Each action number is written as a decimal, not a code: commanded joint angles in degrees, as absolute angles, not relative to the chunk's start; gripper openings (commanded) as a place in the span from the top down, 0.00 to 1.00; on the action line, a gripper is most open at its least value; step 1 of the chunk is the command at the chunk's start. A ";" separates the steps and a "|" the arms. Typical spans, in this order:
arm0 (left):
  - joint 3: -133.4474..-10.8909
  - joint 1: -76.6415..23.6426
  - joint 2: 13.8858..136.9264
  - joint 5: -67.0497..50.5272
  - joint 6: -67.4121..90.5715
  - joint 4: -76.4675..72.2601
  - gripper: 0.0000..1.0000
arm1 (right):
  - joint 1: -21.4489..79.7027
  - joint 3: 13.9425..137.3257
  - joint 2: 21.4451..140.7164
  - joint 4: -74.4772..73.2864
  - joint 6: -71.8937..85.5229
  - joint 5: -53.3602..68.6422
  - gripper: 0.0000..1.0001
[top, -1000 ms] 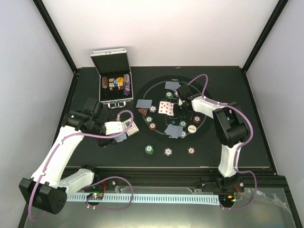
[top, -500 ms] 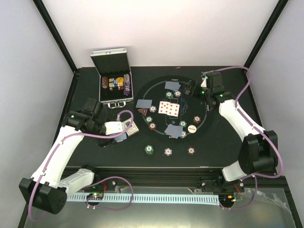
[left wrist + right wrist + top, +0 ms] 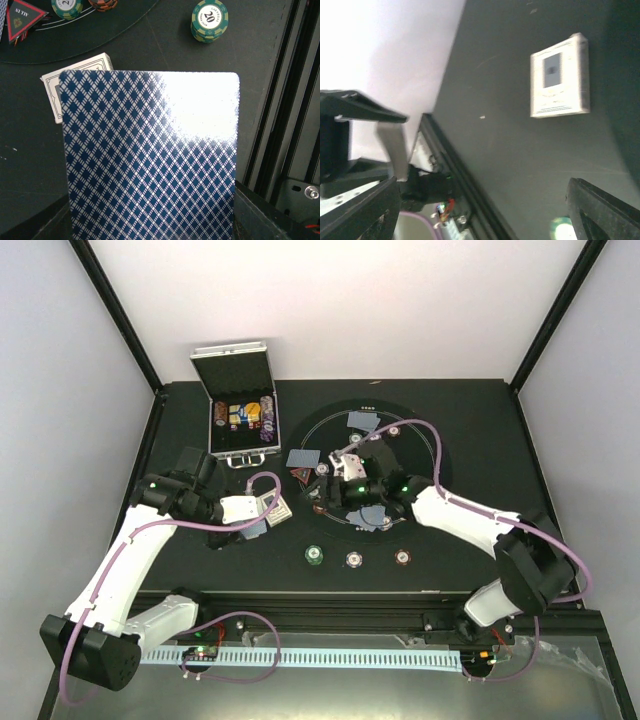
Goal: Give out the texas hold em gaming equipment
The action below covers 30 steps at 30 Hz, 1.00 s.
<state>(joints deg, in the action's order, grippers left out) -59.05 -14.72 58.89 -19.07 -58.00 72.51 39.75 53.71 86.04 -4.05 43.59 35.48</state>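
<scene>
My left gripper [image 3: 150, 226] is shut on a playing card [image 3: 150, 160] with a blue diamond back, which stands upright and fills the left wrist view. From above, that gripper [image 3: 256, 517] sits left of the mat, beside the white card box [image 3: 279, 510]. Behind the card are the card box [image 3: 75, 75], a green chip stack [image 3: 209, 20] and the red triangle token [image 3: 20, 17]. My right gripper [image 3: 330, 490] reaches low across the round mat [image 3: 330, 420], pointing left. It stands open [image 3: 480, 210] with nothing between its jaws. Ahead of it lie the card box [image 3: 560, 82] and a green chip [image 3: 562, 227].
The open silver case [image 3: 240, 400] stands at the back left. Face-down cards [image 3: 363, 421] and chips lie on the mat, partly hidden by my right arm. Three chip stacks [image 3: 354, 559] sit in a row in front of the mat.
My right arm pulled back to the mat's far right with its jaws opened, then swung low across the mat's middle, covering the face-up cards. The left arm has not moved.
</scene>
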 commanded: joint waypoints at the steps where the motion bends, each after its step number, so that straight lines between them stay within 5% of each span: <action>1: -61.64 -14.85 59.46 -20.39 -57.33 72.33 0.99 | 44.51 54.87 86.76 7.10 50.60 41.43 0.12; 7: -61.90 -14.85 59.51 -21.20 -57.17 72.77 0.98 | 50.96 59.83 93.55 10.14 52.70 43.49 0.25; 19: -62.01 -14.85 59.19 -21.27 -57.30 73.12 0.98 | 55.63 65.05 104.02 21.22 60.34 46.68 0.27; 30: -62.29 -14.85 58.85 -21.35 -57.46 73.72 0.98 | 55.18 65.57 110.64 27.00 65.09 48.12 0.41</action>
<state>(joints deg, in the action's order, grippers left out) -59.77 -14.72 59.37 -19.59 -57.78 72.79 55.48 64.95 109.49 23.44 62.96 46.92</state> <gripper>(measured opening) 0.642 0.601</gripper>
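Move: The deck of cards, still held in the left hand, lies about 16 cm to the right hand's left, 9 cm back and a couple of centimetres lower. The card box is 12 cm left and 5 cm back of the right hand, some 15 cm below it; the green chip stack sits about 19 cm back, 1 cm left and 14 cm below. From the left hand point, the deck's middle is roughly 3 cm right, 1 cm forward and 1 cm down. One right finger comes to lie over the patterned back of the deck, reaching in from its free end, with the other on the face side. To get there the right hand sweeps about 15 cm left and 7 cm back, rising slightly before sinking again, while it turns counter-clockwise and tips down some 20 degrees, its wide-open fingers narrowing to a little over half. The left hand keeps the deck gripped by its edges, practically still. ##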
